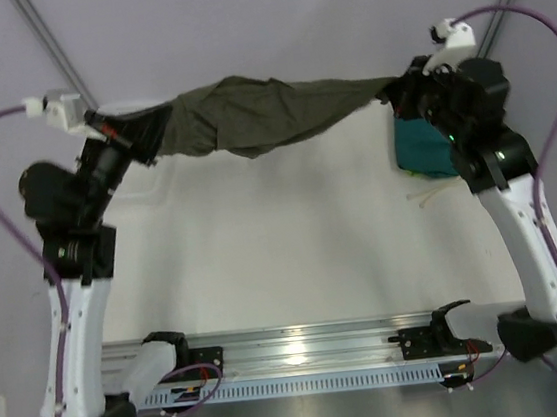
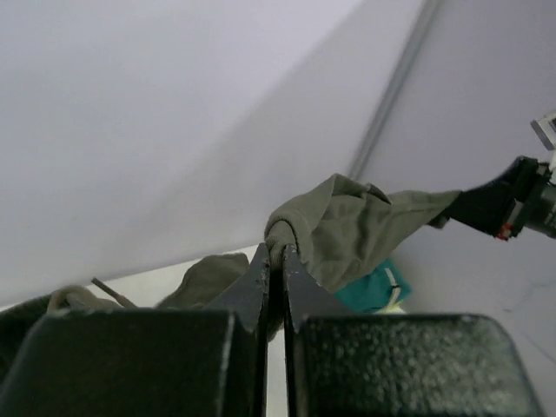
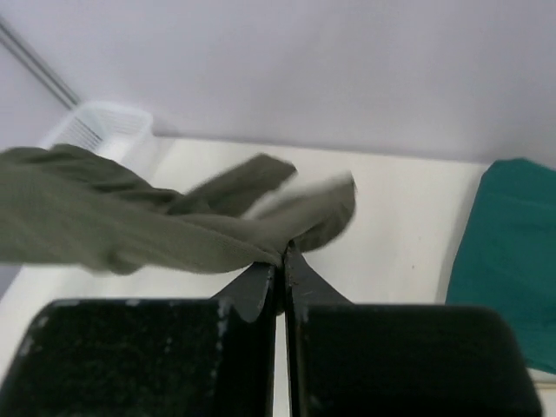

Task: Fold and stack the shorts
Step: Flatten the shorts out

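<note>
The olive-green shorts hang stretched in the air between both arms, above the far part of the white table. My left gripper is shut on their left end; in the left wrist view the cloth bunches at the fingertips of that gripper. My right gripper is shut on the right end, where the olive cloth is pinched between its tips. The folded teal shorts lie on the table under the right arm, also seen as teal shorts in the right wrist view.
A white basket stands at the table's far left. A white drawstring of the teal pair lies beside those shorts. A metal rail with the arm bases runs along the near edge. Grey walls rise behind the table.
</note>
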Robot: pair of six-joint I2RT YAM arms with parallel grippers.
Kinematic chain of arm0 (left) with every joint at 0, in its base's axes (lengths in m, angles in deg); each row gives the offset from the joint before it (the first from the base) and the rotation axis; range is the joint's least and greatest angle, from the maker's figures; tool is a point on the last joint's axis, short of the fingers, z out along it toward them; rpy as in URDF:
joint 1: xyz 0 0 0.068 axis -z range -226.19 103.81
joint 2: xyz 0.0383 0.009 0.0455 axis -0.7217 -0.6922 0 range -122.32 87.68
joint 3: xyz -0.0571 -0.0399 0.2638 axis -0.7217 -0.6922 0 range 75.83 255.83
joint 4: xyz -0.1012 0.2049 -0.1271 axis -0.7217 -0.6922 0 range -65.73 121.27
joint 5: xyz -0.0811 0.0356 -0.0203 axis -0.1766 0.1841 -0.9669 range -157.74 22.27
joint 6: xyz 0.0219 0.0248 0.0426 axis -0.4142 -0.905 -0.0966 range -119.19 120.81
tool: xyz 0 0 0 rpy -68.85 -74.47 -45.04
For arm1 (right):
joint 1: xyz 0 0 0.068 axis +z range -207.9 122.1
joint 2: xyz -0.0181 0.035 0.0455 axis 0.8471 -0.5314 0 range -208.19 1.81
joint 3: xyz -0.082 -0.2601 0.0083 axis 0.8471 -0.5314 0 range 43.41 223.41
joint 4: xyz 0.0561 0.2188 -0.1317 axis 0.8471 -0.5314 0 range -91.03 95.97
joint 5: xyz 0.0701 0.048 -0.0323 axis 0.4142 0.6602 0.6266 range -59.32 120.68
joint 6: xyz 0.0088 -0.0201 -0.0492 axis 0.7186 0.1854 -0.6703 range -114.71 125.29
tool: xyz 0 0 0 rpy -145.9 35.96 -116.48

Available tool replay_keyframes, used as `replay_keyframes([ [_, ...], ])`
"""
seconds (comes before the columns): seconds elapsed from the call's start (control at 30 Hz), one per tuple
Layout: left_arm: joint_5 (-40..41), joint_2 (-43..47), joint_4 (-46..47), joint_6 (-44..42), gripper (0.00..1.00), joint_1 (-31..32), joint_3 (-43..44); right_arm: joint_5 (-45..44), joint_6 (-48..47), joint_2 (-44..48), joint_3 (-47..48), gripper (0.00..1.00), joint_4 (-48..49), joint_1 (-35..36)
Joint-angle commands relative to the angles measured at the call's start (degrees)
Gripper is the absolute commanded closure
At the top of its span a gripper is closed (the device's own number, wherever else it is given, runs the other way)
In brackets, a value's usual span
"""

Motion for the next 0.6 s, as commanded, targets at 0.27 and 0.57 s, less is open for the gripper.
replay_keyframes([
  [0.27, -1.46, 19.63, 2.21, 1.12, 1.0, 0.15, -7.22, -2.04, -1.92, 20.71, -3.92, 1.0, 9.72, -0.43],
  [0.57, -1.99, 4.87, 3.87, 0.67, 1.0, 0.07, -1.75, -2.04, -1.04, 9.99, 0.14, 1.0, 7.17, -0.96],
])
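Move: The shorts hang in the air, pinched by a corner in each hand. Their middle is roughly 10 cm ahead of the left hand, 17 to its right and 14 below; from the right hand it is 3 ahead, 17 left and 6 below. On the table, the white basket is about 20 cm ahead and 22 left of the left hand, 48 down. The teal shorts lie some 8 ahead and 27 right of the right hand, 43 down. Keeping the shorts pinched, both hands jerk back about 14 cm, the right rising, then swing forward some 6 cm. ##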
